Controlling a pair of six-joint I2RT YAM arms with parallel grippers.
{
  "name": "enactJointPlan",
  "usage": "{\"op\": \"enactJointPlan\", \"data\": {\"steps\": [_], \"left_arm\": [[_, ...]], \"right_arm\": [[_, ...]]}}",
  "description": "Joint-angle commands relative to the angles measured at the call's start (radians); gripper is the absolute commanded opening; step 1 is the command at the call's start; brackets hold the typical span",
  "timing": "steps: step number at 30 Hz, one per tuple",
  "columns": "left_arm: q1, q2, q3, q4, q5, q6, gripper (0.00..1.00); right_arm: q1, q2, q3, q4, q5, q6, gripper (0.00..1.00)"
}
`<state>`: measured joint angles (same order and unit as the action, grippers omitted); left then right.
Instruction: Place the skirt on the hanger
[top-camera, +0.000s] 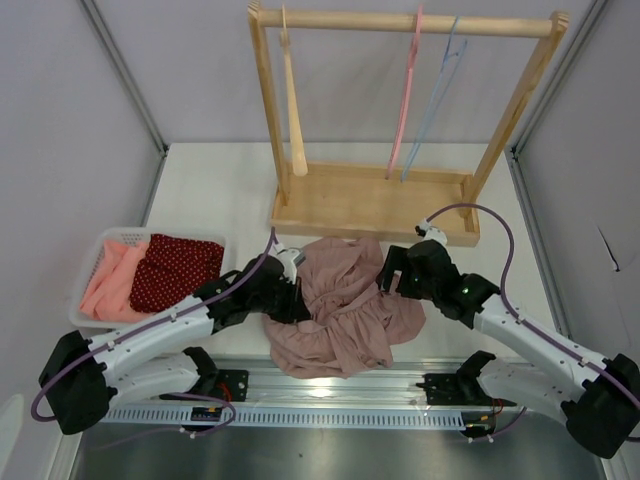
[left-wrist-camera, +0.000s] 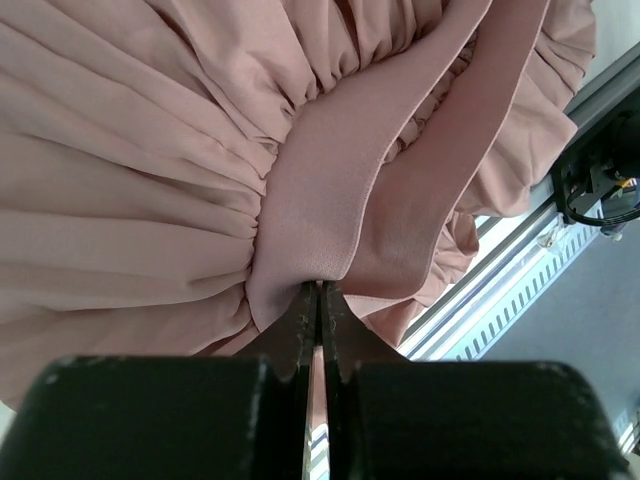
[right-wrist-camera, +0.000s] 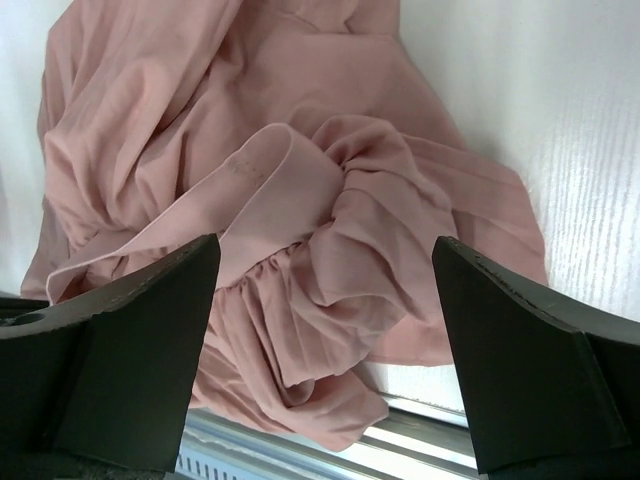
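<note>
A dusty pink skirt (top-camera: 345, 305) lies crumpled on the table between the two arms. My left gripper (top-camera: 296, 300) is shut on the skirt's waistband (left-wrist-camera: 320, 200) at its left side; in the left wrist view the jaws pinch the band's fold. My right gripper (top-camera: 392, 270) is open at the skirt's right edge, its fingers (right-wrist-camera: 140, 340) wide apart above the gathered cloth (right-wrist-camera: 330, 260). A pink hanger (top-camera: 405, 95) and a blue hanger (top-camera: 435, 95) hang on the wooden rack (top-camera: 400, 20). A wooden hanger (top-camera: 293, 110) hangs at the rack's left.
A white basket (top-camera: 100, 260) at the left holds a dark red dotted garment (top-camera: 178, 270) and a salmon cloth (top-camera: 110, 285). The rack's wooden base (top-camera: 370, 205) stands just behind the skirt. A metal rail (top-camera: 320, 385) runs along the table's near edge.
</note>
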<state>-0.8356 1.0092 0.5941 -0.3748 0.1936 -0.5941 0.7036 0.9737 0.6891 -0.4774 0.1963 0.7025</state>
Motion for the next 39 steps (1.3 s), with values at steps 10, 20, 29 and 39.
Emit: {"op": "enactJointPlan", "data": {"steps": [10,20,29,39], "left_arm": [[-0.005,-0.041,0.004,-0.003,-0.039,0.0,0.1],[-0.005,-0.064,0.099,-0.085,-0.083,0.043,0.38],[-0.005,-0.023,0.154,-0.167,-0.102,0.053,0.46],[-0.025,-0.014,0.17,-0.236,-0.111,0.053,0.47]], "right_arm": [[0.004,0.164,0.118,-0.006,0.068,-0.044,0.63],[0.007,0.131,0.13,-0.038,0.058,-0.041,0.35],[0.017,0.077,0.11,-0.073,0.061,-0.034,0.22],[0.019,0.062,0.098,-0.07,0.058,-0.032,0.2]]}}
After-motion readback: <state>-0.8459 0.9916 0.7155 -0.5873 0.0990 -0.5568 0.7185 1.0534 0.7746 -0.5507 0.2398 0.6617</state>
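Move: The left hand's nearly shut fingertips are right at the left end of the skirt's waistband, with the skirt's middle roughly 9 cm to the right, 3 cm ahead and a little below. The band's right end lies about 3 cm ahead of the wide-open right hand, 1 cm left and 4 cm below. The wooden rack base is centred some 20 cm ahead of the right hand and 4 cm left; the spotted red cloth sits about 29 cm left of the left hand and 11 cm ahead. Forward and down by a couple of centimetres towards the band's right end, then back up again, the right hand draws its wide-open fingers most of the way together just over the gathered cloth, leaving a narrow gap. Meanwhile the left fingers open to about half and let go of the waistband, lifting some 3 cm, then sinking slightly as the hand eases about 2 cm left. ##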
